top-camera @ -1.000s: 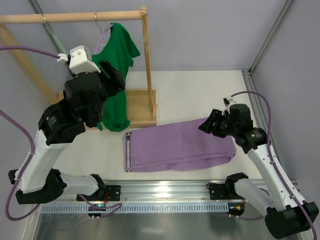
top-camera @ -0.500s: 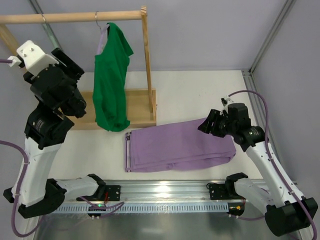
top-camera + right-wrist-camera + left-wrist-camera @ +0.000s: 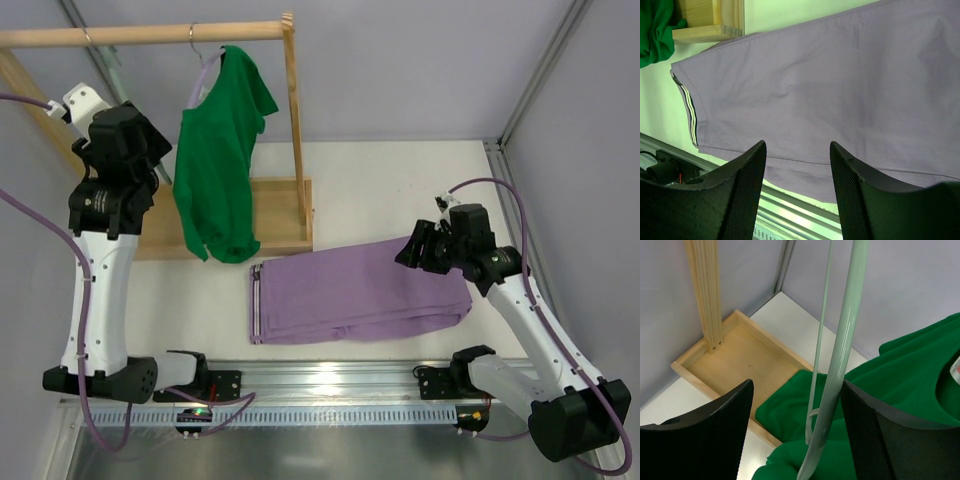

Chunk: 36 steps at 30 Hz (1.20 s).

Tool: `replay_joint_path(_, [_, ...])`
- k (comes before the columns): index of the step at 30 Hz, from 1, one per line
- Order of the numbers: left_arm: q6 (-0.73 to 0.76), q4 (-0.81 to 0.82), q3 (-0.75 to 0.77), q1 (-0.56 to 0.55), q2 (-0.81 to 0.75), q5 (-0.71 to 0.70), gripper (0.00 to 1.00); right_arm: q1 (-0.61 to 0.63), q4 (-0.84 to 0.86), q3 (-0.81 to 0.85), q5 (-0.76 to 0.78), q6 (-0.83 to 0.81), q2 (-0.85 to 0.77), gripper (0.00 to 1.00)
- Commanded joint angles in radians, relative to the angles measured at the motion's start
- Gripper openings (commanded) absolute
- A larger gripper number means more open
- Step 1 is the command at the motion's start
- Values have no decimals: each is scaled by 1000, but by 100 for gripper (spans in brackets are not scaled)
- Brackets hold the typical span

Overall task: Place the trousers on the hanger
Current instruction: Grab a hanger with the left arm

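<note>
The lilac trousers (image 3: 355,290) lie folded flat on the table, with the striped waistband (image 3: 690,107) at their left end. My right gripper (image 3: 797,145) hovers open just above their right end and holds nothing. My left arm is raised beside the wooden rack at the far left. The pale mint-green hanger (image 3: 845,355) hangs down between the open fingers of my left gripper (image 3: 796,385). Its thick bar runs close to the right finger (image 3: 890,435) and well clear of the left finger (image 3: 710,435). In the top view I cannot make out the hanger.
A bright green top (image 3: 215,170) hangs from the wooden rail (image 3: 140,35) on another hanger. The rack's upright post (image 3: 293,110) and its base tray (image 3: 275,215) stand behind the trousers. A metal rail (image 3: 330,385) runs along the near edge.
My left arm has swung left, away from the green top, and come down beside the rack. The top has swayed. The right arm has barely moved.
</note>
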Motion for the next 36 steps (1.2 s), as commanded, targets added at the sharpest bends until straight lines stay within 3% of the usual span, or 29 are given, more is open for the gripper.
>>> replay_joint_path(1, [-21,62,-12,57,3,131,69,6,22,10,7,-20,2,57])
replay_joint_path(6, [4,126,-80,114,-15,218,63,8,32,7,11,-18,4,57])
replay_joint_path(8, [13,148,-88,115,-21,226,57,8,35,7,8,-14,7,57])
replay_joint_path(14, [39,163,-75,117,-39,230,26,10,43,12,5,-6,7,57])
replay_joint_path(18, [57,171,-42,117,-47,243,1,13,41,15,2,-3,2,57])
replay_joint_path(30, [128,128,32,115,-49,315,1,14,40,7,1,5,-16,57])
replay_joint_path(36, [189,149,-21,117,-105,367,0,19,38,7,4,8,-22,57])
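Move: The light-green hanger on the rail reaches down almost into the left hand's open fingers: the part to grip lies about 2 cm ahead, 1 cm right and 2 cm below. To its right, the green shirt hangs some 11 cm right of the hand, 3 cm farther out and 12 cm lower; the wooden tray's middle is about 5 cm ahead, 5 cm right and 43 cm below. From the right hand the hanger is roughly 12 cm ahead, 50 cm left and 25 cm up. Slip the open left fingers about 3 cm forward and down around the light-green hanger's arm, then shut them so they pinch it from both sides. As they close, start upward, rising some 4 to 5 cm from the lowest point while drawing back 1 to 2 cm and turning the wrist about 10 degrees clockwise; keep the grip. ##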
